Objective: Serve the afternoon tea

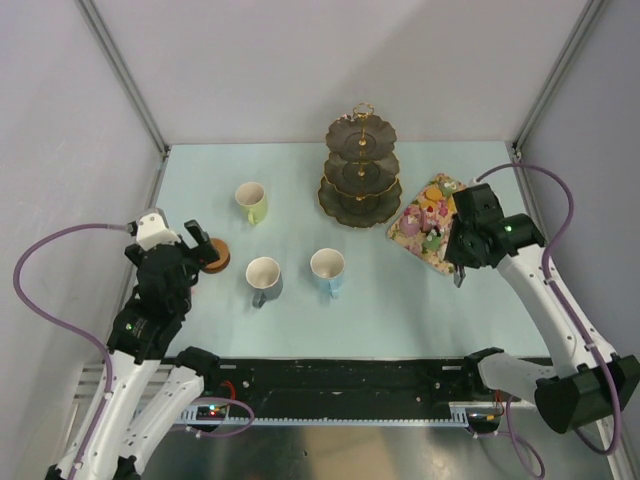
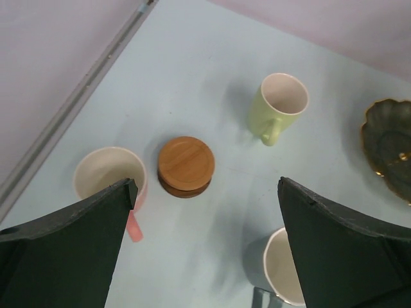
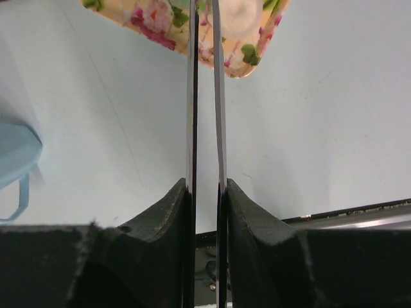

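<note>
My left gripper [image 2: 205, 186] hangs open over the table with nothing between its fingers. Just ahead of it lies a stack of round brown coasters [image 2: 186, 165], with a pink mug [image 2: 106, 176] at its left finger and a grey mug [image 2: 282, 266] at its right. The yellow-green mug [image 2: 279, 106] stands farther off. My right gripper [image 3: 205, 186] is shut on thin metal tongs [image 3: 191, 96], whose tips reach the near corner of the floral tray [image 3: 244, 38]. Small colourful cakes [image 1: 435, 210] lie on that tray. The dark three-tier stand [image 1: 361, 170] is at the back centre.
A blue mug [image 1: 328, 270] stands mid-table, seen at the left edge of the right wrist view as the blue mug [image 3: 16, 160]. The grey mug [image 1: 264, 278] is left of it. A metal frame rail [image 2: 77, 102] runs along the table's left edge.
</note>
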Controlling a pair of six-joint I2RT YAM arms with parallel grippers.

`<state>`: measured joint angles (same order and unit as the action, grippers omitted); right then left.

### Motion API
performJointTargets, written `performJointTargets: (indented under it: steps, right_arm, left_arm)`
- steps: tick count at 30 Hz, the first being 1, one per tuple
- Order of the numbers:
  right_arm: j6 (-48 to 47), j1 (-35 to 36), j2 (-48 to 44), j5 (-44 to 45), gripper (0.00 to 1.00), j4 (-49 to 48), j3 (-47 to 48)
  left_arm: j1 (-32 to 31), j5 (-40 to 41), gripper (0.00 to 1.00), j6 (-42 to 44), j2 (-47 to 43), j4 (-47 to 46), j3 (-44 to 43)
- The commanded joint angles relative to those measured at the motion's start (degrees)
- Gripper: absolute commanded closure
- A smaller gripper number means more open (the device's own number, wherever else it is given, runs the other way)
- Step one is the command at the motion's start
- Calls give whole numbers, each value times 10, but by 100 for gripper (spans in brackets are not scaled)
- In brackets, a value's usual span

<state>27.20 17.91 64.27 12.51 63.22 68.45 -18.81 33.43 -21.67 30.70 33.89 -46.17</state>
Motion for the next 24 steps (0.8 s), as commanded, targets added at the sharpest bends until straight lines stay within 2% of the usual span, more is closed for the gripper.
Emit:
performJointTargets:
  steps: [1,9,14,24]
  right_arm:
    - [11,7,33,-14,69,-1,0]
    - [22,35,95,-10,61,-16,9]
    - [33,48,117,7,53,-15,23]
    - [51,55,160,50,47,-12,50]
  left_arm:
    - [5,39,0,34,0,0,11]
    - [5,63,0,36,-7,-17,52]
    - [3,65,0,29,-15,-34,76]
    - [-10,104,0,48,-32,-59,90]
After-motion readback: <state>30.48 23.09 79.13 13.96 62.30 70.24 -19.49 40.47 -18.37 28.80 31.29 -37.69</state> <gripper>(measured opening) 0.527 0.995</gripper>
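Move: The sweets tray, where the tongs in the right gripper are headed, has its middle about 22 cm ahead of the right hand, 5 cm to its right and 19 cm below. The blue mug stands some 22 cm to that hand's left and 9 cm ahead, roughly 16 cm lower; the cake stand is about 30 cm ahead and 14 cm left, its middle 5 cm lower. From the left hand the tray lies around 53 cm right, 23 cm ahead and 25 cm down. Lower the tongs toward the sweets tray with the right hand, about 5 cm down and 3 cm left, adding a little forward near the end; tip the fingers some 10 degrees steeper and ease the gripper open so the prongs spread while it still holds them. Let the empty left hand sink about 4 cm and drift slightly left, fingers wide open. ##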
